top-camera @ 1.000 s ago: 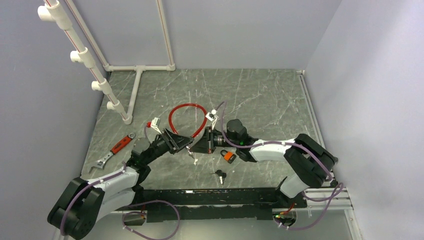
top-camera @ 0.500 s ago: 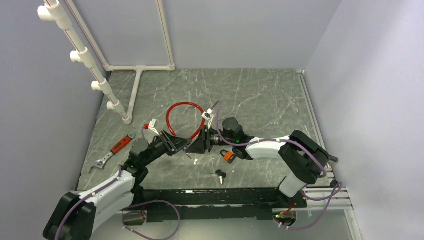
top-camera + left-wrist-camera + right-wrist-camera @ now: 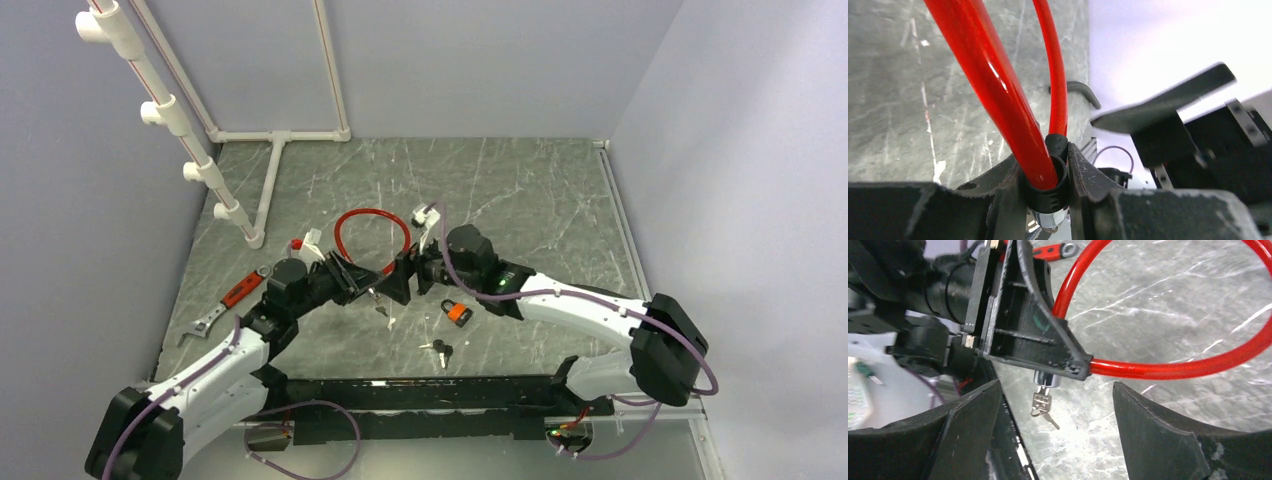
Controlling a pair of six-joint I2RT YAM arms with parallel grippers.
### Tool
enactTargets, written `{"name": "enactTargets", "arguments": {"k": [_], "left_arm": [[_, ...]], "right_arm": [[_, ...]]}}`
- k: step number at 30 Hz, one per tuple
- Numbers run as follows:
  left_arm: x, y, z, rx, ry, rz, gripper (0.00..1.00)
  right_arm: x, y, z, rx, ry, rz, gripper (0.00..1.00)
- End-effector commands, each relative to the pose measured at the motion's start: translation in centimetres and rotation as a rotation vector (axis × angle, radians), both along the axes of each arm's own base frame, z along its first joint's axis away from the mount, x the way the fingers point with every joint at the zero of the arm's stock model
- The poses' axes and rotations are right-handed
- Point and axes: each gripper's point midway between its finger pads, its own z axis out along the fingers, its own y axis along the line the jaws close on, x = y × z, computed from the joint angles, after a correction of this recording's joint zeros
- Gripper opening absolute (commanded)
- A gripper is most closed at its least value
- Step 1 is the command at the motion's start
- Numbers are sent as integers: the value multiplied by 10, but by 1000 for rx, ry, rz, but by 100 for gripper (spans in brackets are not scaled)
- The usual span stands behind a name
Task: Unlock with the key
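A red cable lock (image 3: pixel 372 210) loops over the table. My left gripper (image 3: pixel 362 285) is shut on its black lock barrel (image 3: pixel 1048 192), and the red cable (image 3: pixel 993 85) rises out of it between the fingers (image 3: pixel 1088 172). In the right wrist view a small silver key (image 3: pixel 1040 405) hangs from the chrome cylinder (image 3: pixel 1048 381) below the left gripper's finger (image 3: pixel 1033 335). My right gripper (image 3: pixel 1055 387) is open, facing the key from close by, with a finger on each side and touching nothing. It also shows in the top view (image 3: pixel 400 280).
An orange padlock (image 3: pixel 457 311) lies just right of the grippers, with a spare set of keys (image 3: pixel 439 349) nearer the arm bases. A red-handled wrench (image 3: pixel 228 300) lies at the left. A white pipe frame (image 3: pixel 270 180) stands at the back left.
Both grippers and the cable lock have shifted slightly left. The right arm's elbow has swung out to the right and stretched. The left gripper still holds the barrel.
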Motion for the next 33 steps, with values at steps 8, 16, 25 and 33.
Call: {"name": "enactTargets", "arguments": {"k": [8, 16, 25, 33], "left_arm": [[37, 17, 1, 194, 164, 187, 0], [39, 16, 8, 195, 163, 195, 0], [45, 15, -1, 188, 268, 235, 0], [54, 15, 0, 215, 274, 252, 0]], "right_arm": [[15, 4, -39, -492, -324, -267, 71], [22, 8, -41, -530, -378, -324, 55], [7, 28, -42, -523, -420, -273, 54], [3, 23, -42, -551, -447, -277, 52]]}}
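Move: The key is already in the red cable lock. It lies about 5 cm to the right hand's left, 7 cm below and 1 cm nearer the base. From the left hand, which grips the lock, the key is roughly 3 cm back, 2 cm right and 5 cm down. The orange padlock lies about 10 cm right, 2 cm back and 17 cm below the right hand, the loose keys 8 cm right and 9 cm back, at table level. Still gripping the cable lock, the left hand carries it some 3 cm forward, then about 4 cm down while easing 2 cm left, tipping it roughly 30 degrees. The open right hand swings briefly left, then sinks about 6.5 cm beside the key, coming back right. It tilts about 45 degrees to point steeply down and left at the key, fingers narrowing to half open but not yet touching. ##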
